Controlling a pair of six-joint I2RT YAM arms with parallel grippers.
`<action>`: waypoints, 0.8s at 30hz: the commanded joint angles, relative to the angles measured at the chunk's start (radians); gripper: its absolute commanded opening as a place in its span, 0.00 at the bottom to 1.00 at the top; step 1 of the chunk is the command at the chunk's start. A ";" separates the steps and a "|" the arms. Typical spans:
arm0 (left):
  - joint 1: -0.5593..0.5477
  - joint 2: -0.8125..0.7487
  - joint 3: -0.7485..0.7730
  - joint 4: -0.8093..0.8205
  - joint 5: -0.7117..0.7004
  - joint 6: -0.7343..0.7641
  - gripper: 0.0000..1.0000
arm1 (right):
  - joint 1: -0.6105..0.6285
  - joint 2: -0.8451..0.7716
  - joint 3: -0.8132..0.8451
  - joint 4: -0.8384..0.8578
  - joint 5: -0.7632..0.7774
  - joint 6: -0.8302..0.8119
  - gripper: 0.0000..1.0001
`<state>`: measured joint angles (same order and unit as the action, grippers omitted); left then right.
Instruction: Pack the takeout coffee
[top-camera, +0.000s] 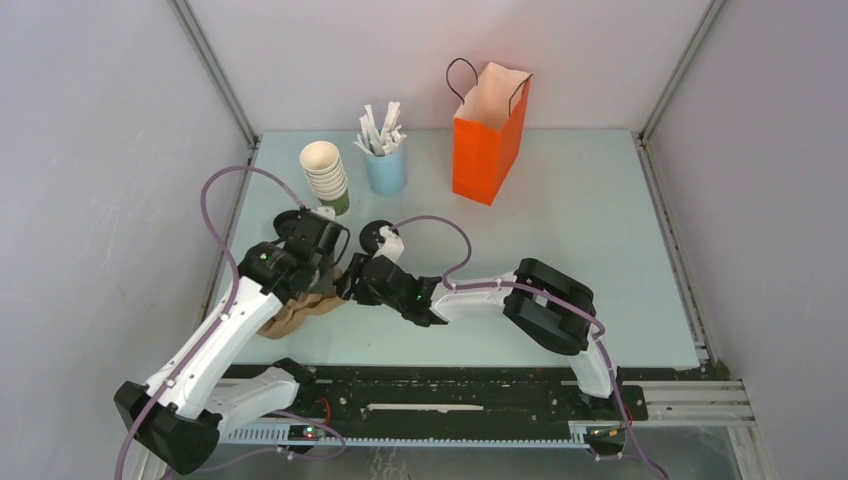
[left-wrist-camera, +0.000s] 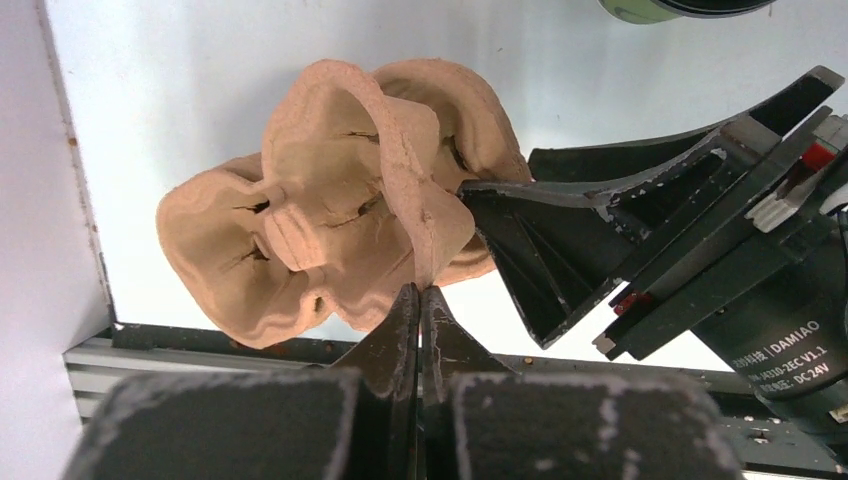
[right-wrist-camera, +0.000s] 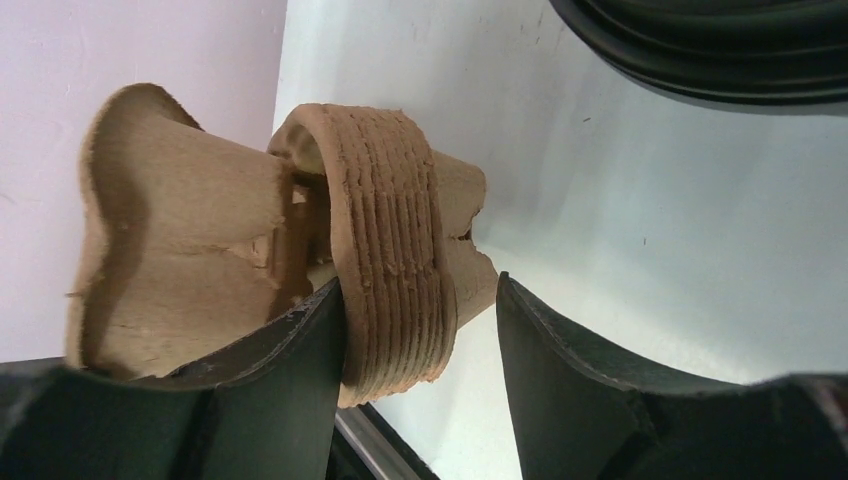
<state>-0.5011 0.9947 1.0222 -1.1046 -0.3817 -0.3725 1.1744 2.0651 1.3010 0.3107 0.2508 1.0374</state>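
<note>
The takeout coffee shows as a round black lid (top-camera: 375, 238) just behind the grippers. Its green wall and lid edge (left-wrist-camera: 680, 8) sit at the top of the left wrist view, and the lid (right-wrist-camera: 720, 50) fills the right wrist view's upper right corner. A brown pulp cup carrier (top-camera: 300, 308) lies at the table's near left. My left gripper (left-wrist-camera: 420, 292) is shut and empty, above the carrier (left-wrist-camera: 330, 200). My right gripper (right-wrist-camera: 418, 282) is open astride the carrier's ribbed band (right-wrist-camera: 390, 220); one finger touches it, the other stands apart.
An open orange paper bag (top-camera: 490, 130) stands at the back centre. A stack of cream-and-green cups (top-camera: 325, 175) and a light blue cup of white sticks (top-camera: 385, 160) stand at the back left. The left wall and the black front rail (top-camera: 450, 400) are close to the carrier.
</note>
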 joint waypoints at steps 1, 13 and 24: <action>-0.017 -0.004 0.138 -0.035 -0.091 0.024 0.00 | 0.010 0.016 0.021 -0.035 0.020 -0.015 0.63; -0.031 -0.002 0.258 -0.084 -0.107 0.027 0.00 | 0.022 0.050 0.081 -0.092 0.025 -0.040 0.39; -0.053 -0.050 0.101 0.007 -0.059 -0.060 0.00 | 0.082 0.137 0.383 -0.522 0.212 -0.158 0.00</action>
<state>-0.5358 0.9924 1.1492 -1.2121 -0.4454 -0.3847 1.2205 2.1265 1.5417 0.0395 0.3569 0.9440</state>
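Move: The cup carrier is already pinched at its rim by the left fingers, its middle about 4 cm to that hand's left and 6 cm below. From the right hand, whose open fingers straddle the carrier's ribbed end, its middle lies roughly 8 cm left and 2 cm back, about level. The lidded coffee cup stands about 10 cm ahead and 7 cm right of the right hand, 4 cm lower; the spare lids lie some 15 cm ahead and 15 cm left of it, 7 cm lower. The carrier's ribbed end gets pinched by the right fingers, which close by about a third of their gap while that hand edges 2 cm left and slightly up, rolling some 10 degrees so its left side dips. The left hand keeps its rim grip, lifting about 5 cm and then easing back down almost 2 cm. ##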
